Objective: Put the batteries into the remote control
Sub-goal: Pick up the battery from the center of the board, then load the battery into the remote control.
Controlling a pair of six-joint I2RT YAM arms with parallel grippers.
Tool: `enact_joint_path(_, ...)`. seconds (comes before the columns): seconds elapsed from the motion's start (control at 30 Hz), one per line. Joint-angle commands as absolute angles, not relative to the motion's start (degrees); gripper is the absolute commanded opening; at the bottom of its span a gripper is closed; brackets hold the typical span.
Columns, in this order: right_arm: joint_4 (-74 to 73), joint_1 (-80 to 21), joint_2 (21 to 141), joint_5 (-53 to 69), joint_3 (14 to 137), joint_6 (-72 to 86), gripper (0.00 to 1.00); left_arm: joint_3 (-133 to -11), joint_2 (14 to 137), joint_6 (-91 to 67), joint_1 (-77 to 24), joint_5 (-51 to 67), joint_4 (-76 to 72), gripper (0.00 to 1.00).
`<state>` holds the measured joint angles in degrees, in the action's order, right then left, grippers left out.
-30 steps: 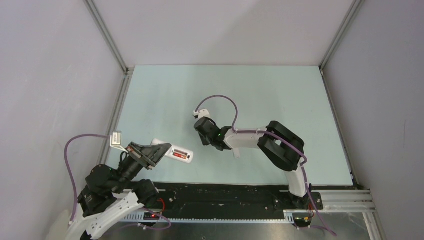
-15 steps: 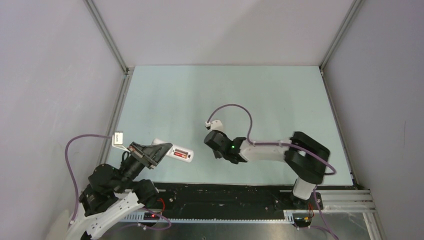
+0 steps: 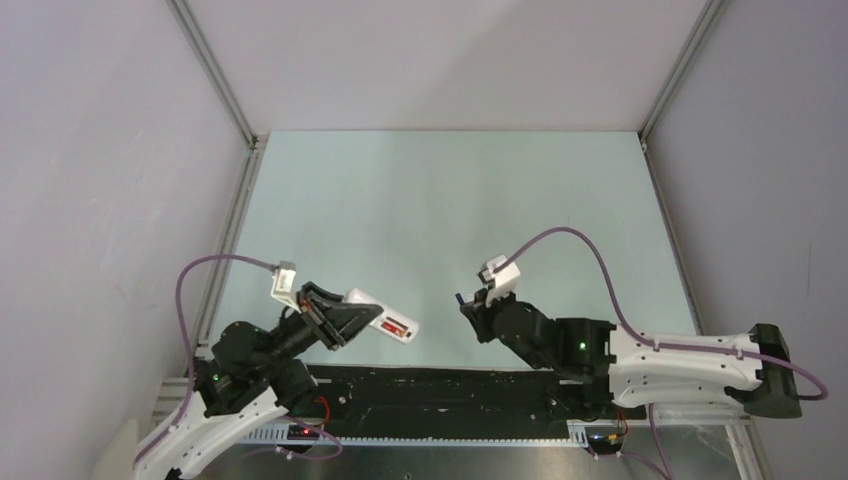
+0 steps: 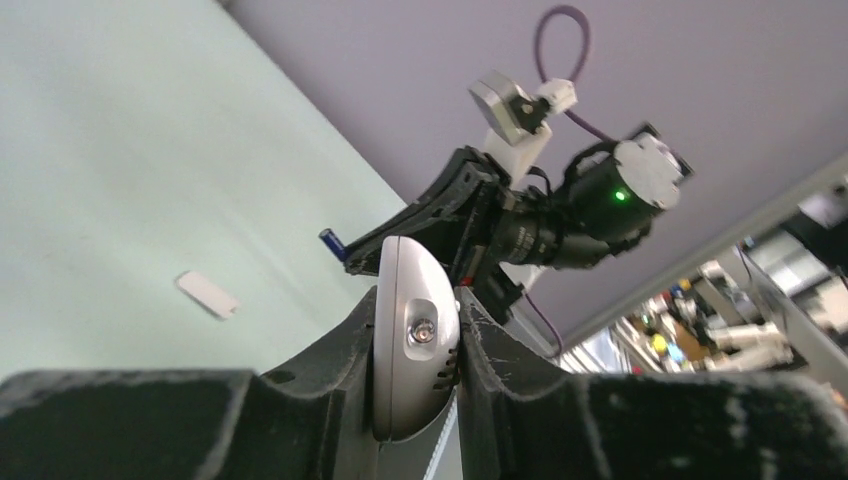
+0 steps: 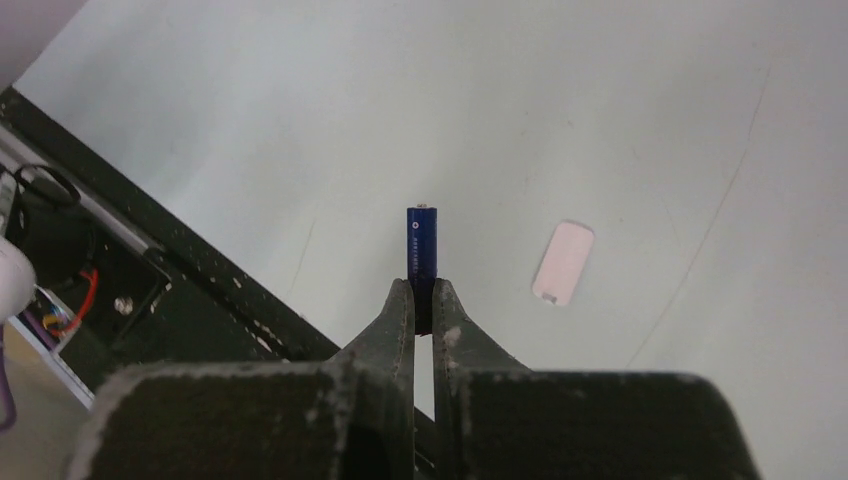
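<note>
My left gripper (image 3: 345,318) is shut on the white remote control (image 3: 385,315) and holds it above the table's near left, bay side up. One red-orange battery (image 3: 400,327) lies in the open bay. In the left wrist view the remote's rounded end (image 4: 415,345) sits clamped between the black fingers. My right gripper (image 3: 470,308) is shut on the dark blue battery (image 5: 421,248), which sticks out past the fingertips. It hangs just right of the remote, the two apart.
A small white cover plate (image 5: 563,262) lies flat on the pale green table (image 3: 450,190) below the right gripper. The black rail (image 3: 450,385) with the arm bases runs along the near edge. Grey walls stand on both sides.
The right arm has drawn back from mid-table toward the near edge, carrying the blue battery. The left arm has shifted the remote to the right and a little nearer.
</note>
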<state>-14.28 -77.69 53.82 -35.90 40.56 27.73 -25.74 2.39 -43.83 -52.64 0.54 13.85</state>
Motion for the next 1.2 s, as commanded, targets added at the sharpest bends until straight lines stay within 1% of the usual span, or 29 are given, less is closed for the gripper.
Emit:
enact_joint_path(0.0,-12.16,-81.20,48.84,-42.26,36.53,25.55,0.00,-23.04,3.68,-39.80,-52.57,14.63,-3.72,0.00)
enact_joint_path(0.27,-12.13,-87.72,46.16,-48.94,35.64,23.15,0.00,-21.39,3.27,-35.14,-52.70,18.72,-6.30,0.00)
enact_joint_path(0.4,-12.86,-88.29,46.62,-49.32,35.56,24.83,0.00,-20.18,1.34,-35.51,-52.66,17.55,-6.49,0.00)
enact_joint_path(0.5,-12.91,-86.63,49.62,-47.57,35.31,28.63,0.00,-19.24,0.22,-36.80,-52.65,15.18,-6.44,0.00)
enact_joint_path(0.57,-10.38,-83.48,53.25,-43.56,34.94,31.34,0.00,-18.22,0.16,-38.19,-52.65,12.31,-6.44,0.00)
enact_joint_path(0.67,-4.77,-74.63,62.56,-32.66,35.55,33.06,0.00,-18.35,1.10,-39.54,-52.71,10.77,-6.02,0.00)
enact_joint_path(0.77,-4.44,-69.02,71.10,-29.16,39.17,34.65,0.00,-20.87,2.75,-40.83,-52.68,9.04,-3.40,0.00)
enact_joint_path(0.87,-6.25,-68.12,80.60,-29.84,44.54,35.41,0.00,-23.02,3.29,-42.01,-52.65,6.80,0.23,0.00)
enact_joint_path(1.03,-10.81,-67.84,91.78,-29.59,50.82,38.33,0.00,-24.76,1.08,-42.22,-52.65,1.53,5.52,0.00)
enact_joint_path(1.17,-13.46,-68.51,95.65,-29.23,52.99,41.61,0.00,-24.81,-1.44,-42.20,-52.65,0.22,6.65,0.00)
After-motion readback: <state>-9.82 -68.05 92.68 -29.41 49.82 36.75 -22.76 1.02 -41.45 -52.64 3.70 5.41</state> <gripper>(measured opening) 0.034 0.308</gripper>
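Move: Below the right hand, which already holds the blue battery, the bare patch of board it heads for lies about 17 cm down, 6 cm ahead and 6 cm to the left. The white battery cover lies some 11 cm ahead of the hand, 1 cm to its right and 17 cm below; the remote control's open compartment is about 6 cm back, 14 cm left and 5 cm higher. From the left hand that patch is roughly 11 cm ahead, 11 cm right and 27 cm below. Drawing back and right some 3 cm first, the right hand then swoops about 15 cm down, also forward and left, towards the bare board on the near-left side of the cover, tipping its fingers more steeply down and keeping its pinch on the battery. The left hand, still gripping the remote control, backs off about 4 cm with its fingers tilting up some 15 degrees, then comes most of the way forward again. ##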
